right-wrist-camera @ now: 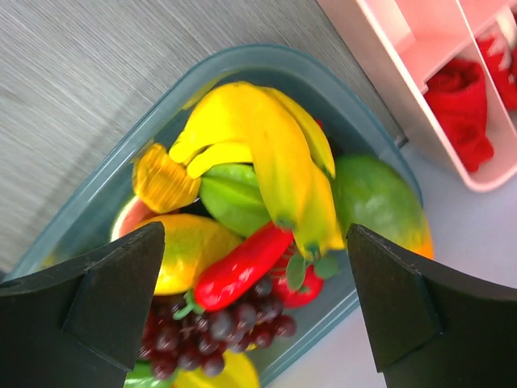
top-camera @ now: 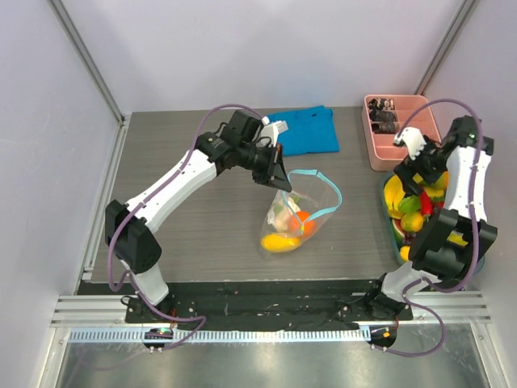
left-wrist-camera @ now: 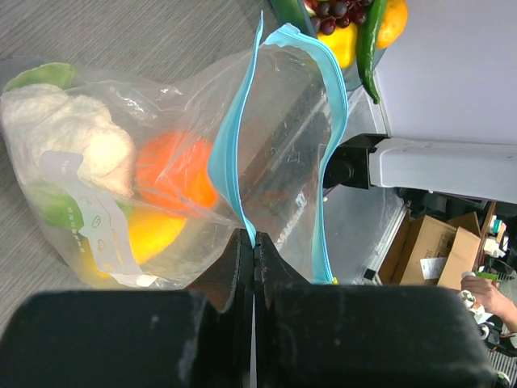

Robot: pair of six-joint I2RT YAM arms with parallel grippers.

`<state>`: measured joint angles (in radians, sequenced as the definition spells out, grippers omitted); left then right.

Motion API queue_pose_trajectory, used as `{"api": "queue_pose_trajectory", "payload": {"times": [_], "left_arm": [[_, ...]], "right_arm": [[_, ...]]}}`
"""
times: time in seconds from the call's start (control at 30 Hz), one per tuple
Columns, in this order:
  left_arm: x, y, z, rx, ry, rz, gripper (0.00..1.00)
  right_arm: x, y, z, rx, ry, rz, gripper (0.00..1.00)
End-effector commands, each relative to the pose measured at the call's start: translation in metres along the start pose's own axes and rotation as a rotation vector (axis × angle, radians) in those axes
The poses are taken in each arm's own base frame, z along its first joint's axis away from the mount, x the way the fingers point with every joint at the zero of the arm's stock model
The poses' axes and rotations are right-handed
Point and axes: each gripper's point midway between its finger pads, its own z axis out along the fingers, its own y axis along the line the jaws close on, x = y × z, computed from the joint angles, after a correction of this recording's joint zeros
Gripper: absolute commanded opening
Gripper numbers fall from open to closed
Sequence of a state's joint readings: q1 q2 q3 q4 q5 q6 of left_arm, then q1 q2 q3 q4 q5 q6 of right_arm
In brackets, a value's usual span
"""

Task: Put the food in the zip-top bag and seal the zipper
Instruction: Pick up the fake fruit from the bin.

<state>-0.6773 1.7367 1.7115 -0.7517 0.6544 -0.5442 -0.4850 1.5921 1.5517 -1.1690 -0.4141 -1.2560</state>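
The clear zip-top bag (top-camera: 292,217) stands near mid-table, its mouth held open and its light-blue zipper (top-camera: 321,184) forming a loop. My left gripper (top-camera: 279,175) is shut on the left side of that zipper (left-wrist-camera: 234,153), pinching the strip between its fingertips (left-wrist-camera: 239,257). Inside the bag lie a white cauliflower (left-wrist-camera: 69,137), an orange (left-wrist-camera: 174,171) and a yellow piece (left-wrist-camera: 149,236). My right gripper (right-wrist-camera: 254,246) hangs open with nothing in it, above a bin of food (top-camera: 412,206): yellow bananas (right-wrist-camera: 266,153), a red chili (right-wrist-camera: 242,268), dark grapes (right-wrist-camera: 218,323).
The food sits in a grey-blue bin (right-wrist-camera: 89,206) at the table's right edge. A pink compartment tray (top-camera: 400,137) stands behind it, and a blue folded cloth (top-camera: 308,129) lies at the back centre. Grey walls close in the left, right and back.
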Motion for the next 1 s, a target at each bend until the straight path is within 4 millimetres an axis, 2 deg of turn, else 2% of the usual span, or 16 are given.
{"api": "queue_pose_trajectory", "payload": {"times": [0.0, 0.2, 0.37, 0.4, 0.47, 0.67, 0.7, 0.83, 0.9, 0.97], "left_arm": [[-0.008, -0.007, -0.004, 0.044, -0.025, 0.036, 0.00], [-0.008, -0.006, -0.004, 0.043, -0.021, 0.032, 0.00], [-0.008, -0.003, -0.003, 0.040, -0.016, 0.021, 0.00], [-0.007, -0.004, -0.003, 0.044, -0.014, 0.015, 0.00], [-0.008, -0.005, -0.004, 0.045, -0.019, 0.021, 0.00], [-0.010, -0.005, -0.004, 0.044, -0.020, 0.018, 0.00], [-0.009, -0.004, -0.004, 0.043, -0.018, 0.018, 0.00], [-0.008, -0.004, -0.004, 0.041, -0.017, 0.011, 0.00], [-0.008, -0.004, -0.004, 0.044, -0.022, 0.015, 0.00], [-0.007, -0.003, -0.003, 0.043, -0.019, 0.008, 0.00]], "right_arm": [[-0.012, -0.022, 0.006, 0.148, 0.057, -0.199, 1.00], [-0.009, -0.032, 0.025, 0.177, 0.105, -0.232, 0.97], [-0.003, -0.036, 0.028, 0.184, 0.137, -0.191, 0.72], [-0.004, -0.035, 0.024, 0.184, 0.134, -0.189, 0.66], [-0.009, -0.031, 0.015, 0.196, 0.117, -0.194, 0.60], [-0.017, -0.016, 0.000, 0.221, 0.062, -0.215, 0.34], [-0.019, -0.014, -0.005, 0.233, 0.053, -0.214, 0.33], [-0.022, -0.014, -0.017, 0.272, 0.047, -0.214, 0.17], [-0.025, -0.016, -0.023, 0.292, 0.042, -0.217, 0.05], [-0.028, -0.017, -0.029, 0.313, 0.027, -0.199, 0.01]]}}
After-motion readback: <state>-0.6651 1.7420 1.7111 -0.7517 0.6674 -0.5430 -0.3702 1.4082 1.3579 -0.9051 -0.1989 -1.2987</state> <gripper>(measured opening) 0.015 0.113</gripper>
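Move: The banana bunch lies under the open right hand, its middle some 5 cm to the left and 4 cm below; its near tips are about 3 cm ahead, 1 cm right and 3 cm down. The red pepper is about 5 cm back and 6 cm below, the yellow mango 9 cm back and 3 cm left, and the green-orange fruit 4 cm ahead and 4 cm right, all about as low. From the left hand the bananas are some 37 cm right, 1 cm ahead and 10 cm lower. The right hand, wide open, sinks about 3 cm into the bin while reaching some 3 cm forward, tilting about 15 degrees so that its left side drops, then stops over the banana tips and closes on them, pinching that end of the bunch. Still closing, it rises about 5 cm from its lowest point and eases back a little over 1 cm, the fingers nearly shut by the end, while the left hand stays put and keeps its grip on the bag's rim. ##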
